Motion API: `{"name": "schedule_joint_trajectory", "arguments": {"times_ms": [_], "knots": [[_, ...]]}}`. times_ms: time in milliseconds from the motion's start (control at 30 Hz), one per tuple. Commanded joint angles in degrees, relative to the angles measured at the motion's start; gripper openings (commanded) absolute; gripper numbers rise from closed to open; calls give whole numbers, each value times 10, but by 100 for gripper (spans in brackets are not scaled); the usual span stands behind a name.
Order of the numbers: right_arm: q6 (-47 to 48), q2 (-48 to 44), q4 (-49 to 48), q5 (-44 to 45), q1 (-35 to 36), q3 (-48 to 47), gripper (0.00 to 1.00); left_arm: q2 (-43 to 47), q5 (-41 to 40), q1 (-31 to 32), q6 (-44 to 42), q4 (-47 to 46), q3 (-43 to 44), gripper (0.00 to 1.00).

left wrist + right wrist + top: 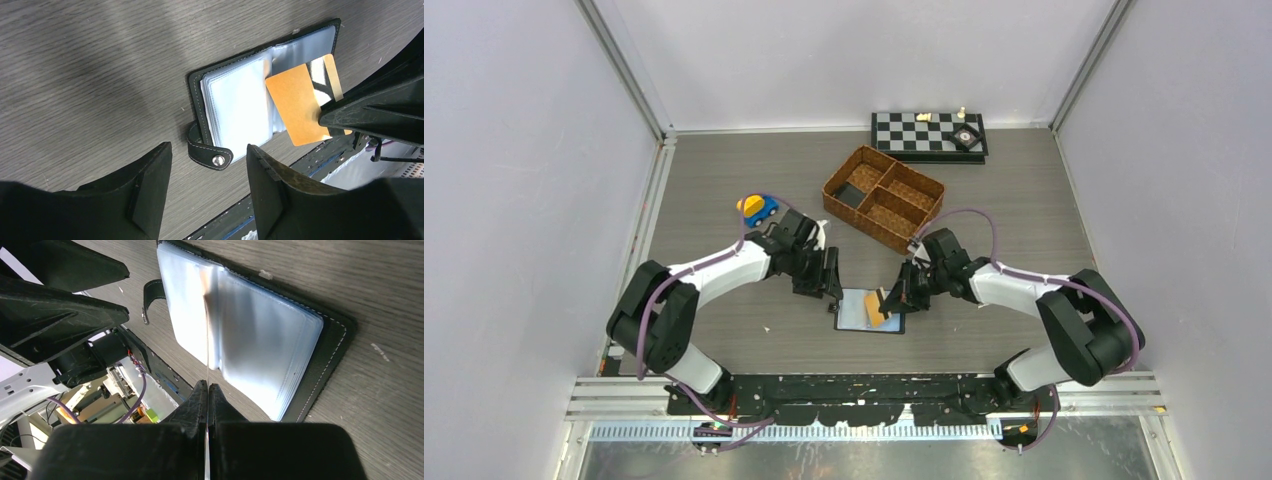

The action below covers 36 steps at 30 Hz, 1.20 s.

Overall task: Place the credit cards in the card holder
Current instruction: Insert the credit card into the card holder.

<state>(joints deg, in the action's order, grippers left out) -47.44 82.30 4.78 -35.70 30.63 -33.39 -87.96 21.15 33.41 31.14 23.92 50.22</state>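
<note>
The card holder (856, 311) lies open on the table between my two arms, a black wallet with its pale clear sleeves (240, 102) facing up and its snap tab (210, 154) sticking out. My right gripper (207, 386) is shut on a tan-orange credit card (296, 102) and holds it tilted over the right-hand sleeves. That card shows edge-on (207, 335) in the right wrist view. My left gripper (207, 150) hovers open just left of the card holder (196, 100), above the snap tab and with nothing between its fingers. No other credit cards are in view.
A brown wicker divided basket (884, 198) stands behind the card holder. A chessboard (929, 135) with a few pieces lies at the back wall. A blue and yellow toy car (757, 208) sits behind my left arm. The table's near edge (300, 160) runs close to the wallet.
</note>
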Motion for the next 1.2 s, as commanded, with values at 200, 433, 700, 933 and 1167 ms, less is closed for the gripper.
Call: {"name": "schedule_joint_trajectory", "arguments": {"times_ms": [200, 433, 700, 933, 1167], "knots": [[10, 29, -32, -3, 1, 11, 1, -23, -16, 11, -11, 4, 12, 52], [13, 53, -68, 11, 2, 12, 0, -39, -7, 12, -13, 4, 11, 39], [3, 81, -118, 26, 12, 15, 1, -48, -8, 13, -15, 4, 4, 28], [4, 94, -133, 42, 16, 12, 0, -59, -10, 12, -16, 4, 4, 18], [6, 123, -156, 54, 24, 11, 0, -64, -7, 13, -15, 4, 6, 9]]}}
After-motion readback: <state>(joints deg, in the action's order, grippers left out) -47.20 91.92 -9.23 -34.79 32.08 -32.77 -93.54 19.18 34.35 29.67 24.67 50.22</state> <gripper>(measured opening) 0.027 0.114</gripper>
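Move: The right hand already holds the card; the left page's pocket is about 7 cm to its left, 1 cm back and 5 cm below. The right page is directly left-right level with the hand, 1 cm back and 5 cm down, and the basket's middle is some 22 cm ahead. The left hand, still open, has the strap with its snap about 4 cm below and 1 cm back, the left page centred 4 cm to the right of that strap. The left hand sinks about 3 cm onto the card holder's strap, drawing slightly back, while its fingers close from just over half open to nearly shut around the snap end at the holder's left edge. The right hand keeps its pinch on the card and first lowers some 2 cm, then pushes it forward and left by roughly 2.5 cm while easing a little lower, bringing its leading end across the fold and over the left page towards the pocket. ##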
